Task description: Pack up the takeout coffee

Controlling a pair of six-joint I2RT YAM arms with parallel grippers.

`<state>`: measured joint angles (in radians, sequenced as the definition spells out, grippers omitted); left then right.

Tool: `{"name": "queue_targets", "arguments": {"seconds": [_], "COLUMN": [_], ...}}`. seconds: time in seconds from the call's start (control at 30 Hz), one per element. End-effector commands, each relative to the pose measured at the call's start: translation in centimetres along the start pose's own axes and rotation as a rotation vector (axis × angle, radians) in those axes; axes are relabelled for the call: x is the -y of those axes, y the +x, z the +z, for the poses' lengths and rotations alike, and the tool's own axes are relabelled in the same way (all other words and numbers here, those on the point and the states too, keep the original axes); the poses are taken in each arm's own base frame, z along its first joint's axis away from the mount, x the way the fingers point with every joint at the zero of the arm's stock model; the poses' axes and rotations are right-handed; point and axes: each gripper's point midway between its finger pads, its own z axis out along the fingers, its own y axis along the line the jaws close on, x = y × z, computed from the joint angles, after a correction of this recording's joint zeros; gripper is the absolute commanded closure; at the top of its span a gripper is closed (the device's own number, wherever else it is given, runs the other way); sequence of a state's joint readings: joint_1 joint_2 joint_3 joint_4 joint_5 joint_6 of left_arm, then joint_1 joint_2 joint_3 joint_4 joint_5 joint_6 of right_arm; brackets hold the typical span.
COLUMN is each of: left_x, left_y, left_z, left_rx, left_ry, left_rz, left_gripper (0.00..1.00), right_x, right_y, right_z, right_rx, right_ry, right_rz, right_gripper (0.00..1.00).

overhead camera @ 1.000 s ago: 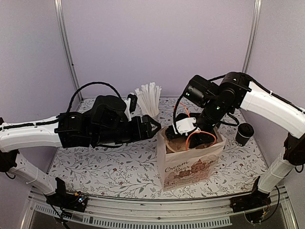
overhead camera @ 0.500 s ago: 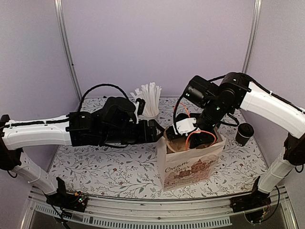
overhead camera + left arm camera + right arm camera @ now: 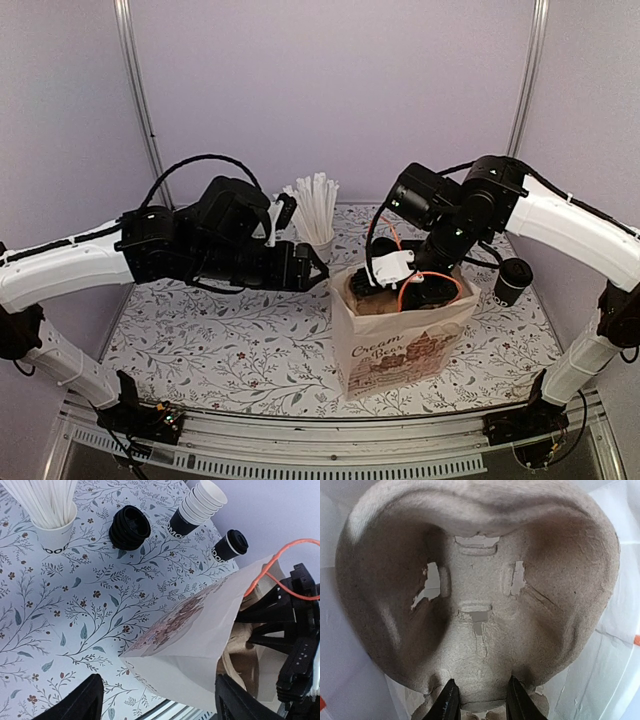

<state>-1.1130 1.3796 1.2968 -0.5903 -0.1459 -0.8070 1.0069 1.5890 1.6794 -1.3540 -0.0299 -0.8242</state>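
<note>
The takeout coffee [image 3: 513,278], a black lidded cup [image 3: 231,545], stands on the table right of the printed paper bag [image 3: 400,345]. My right gripper [image 3: 400,288] reaches down into the bag's open top. It is shut [image 3: 480,702] on the near edge of a brown pulp cup carrier [image 3: 480,580], which fills the bag's inside. My left gripper [image 3: 316,267] hovers open just left of the bag's upper left corner. Its two black fingers [image 3: 80,700] frame the bag's white side wall [image 3: 200,630] without touching it.
A white cup of straws [image 3: 315,215] stands behind the left gripper. A pile of black lids [image 3: 130,527] and a stack of lidless black cups [image 3: 197,507] sit farther back. An orange cable [image 3: 430,285] loops over the bag's mouth.
The left arm first reached right to the bag's rim, then drew back left and a little up. The right gripper stays in the bag with the carrier.
</note>
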Motion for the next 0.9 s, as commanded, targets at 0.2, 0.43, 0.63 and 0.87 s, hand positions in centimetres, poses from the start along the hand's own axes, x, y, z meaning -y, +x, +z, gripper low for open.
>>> {"name": "queue_targets", "arguments": {"seconds": [0.2,0.43,0.63,0.87], "left_x": [1.5,-1.2,-2.9,-3.6], "left_y": [-4.3,-5.3,-5.4,-4.9], "left_z": [-4.5,-7.9,-9.7,-9.5], "left_rx": [0.161,0.257,0.304,0.305], "left_ry": [0.078,0.036,0.013,0.009], "left_rz": [0.074,0.03,0.0,-0.022], "left_gripper": [0.21,0.21,0.21,0.21], "right_x": [0.0,-1.2,-2.4,-3.4], "right_y": [1.4,1.0,1.2,1.8], "right_z": [2.0,3.3,5.5,8.1], "right_rx": [-0.096,-0.08,-0.081,-0.077], "right_ry": [-0.021,-0.102,-0.167,-0.189], "right_rz": [-0.008,-0.012,-0.005,-0.004], "right_gripper": [0.71,0.71,0.71,0.71]}}
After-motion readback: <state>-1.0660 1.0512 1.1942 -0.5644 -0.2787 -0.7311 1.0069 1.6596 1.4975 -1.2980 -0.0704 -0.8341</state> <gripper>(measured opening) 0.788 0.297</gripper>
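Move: Inside the bag's mouth, the right hand pinches the empty brown cup carrier, with the bag's middle about 3 cm to its right, 1 cm ahead and 9 cm lower. From this hand the black lids stand some 28 cm ahead and 2 cm right, and the lidded coffee 20 cm ahead and 32 cm right, both about 18 cm below. The left hand hovers just off the bag's left rim, the bag's middle some 14 cm right, 2 cm back and 12 cm below. Lowering the pinched carrier deeper into the bag, the right hand sinks about 7 cm, slowly at first and then faster, drifting slightly back late on and tilting some 10 degrees while its grip stays as it was. The left hand, fingers staying open, backs away from the bag's left rim, first up about 8 cm, then mostly left by as much, its fingers tipping up a little. ##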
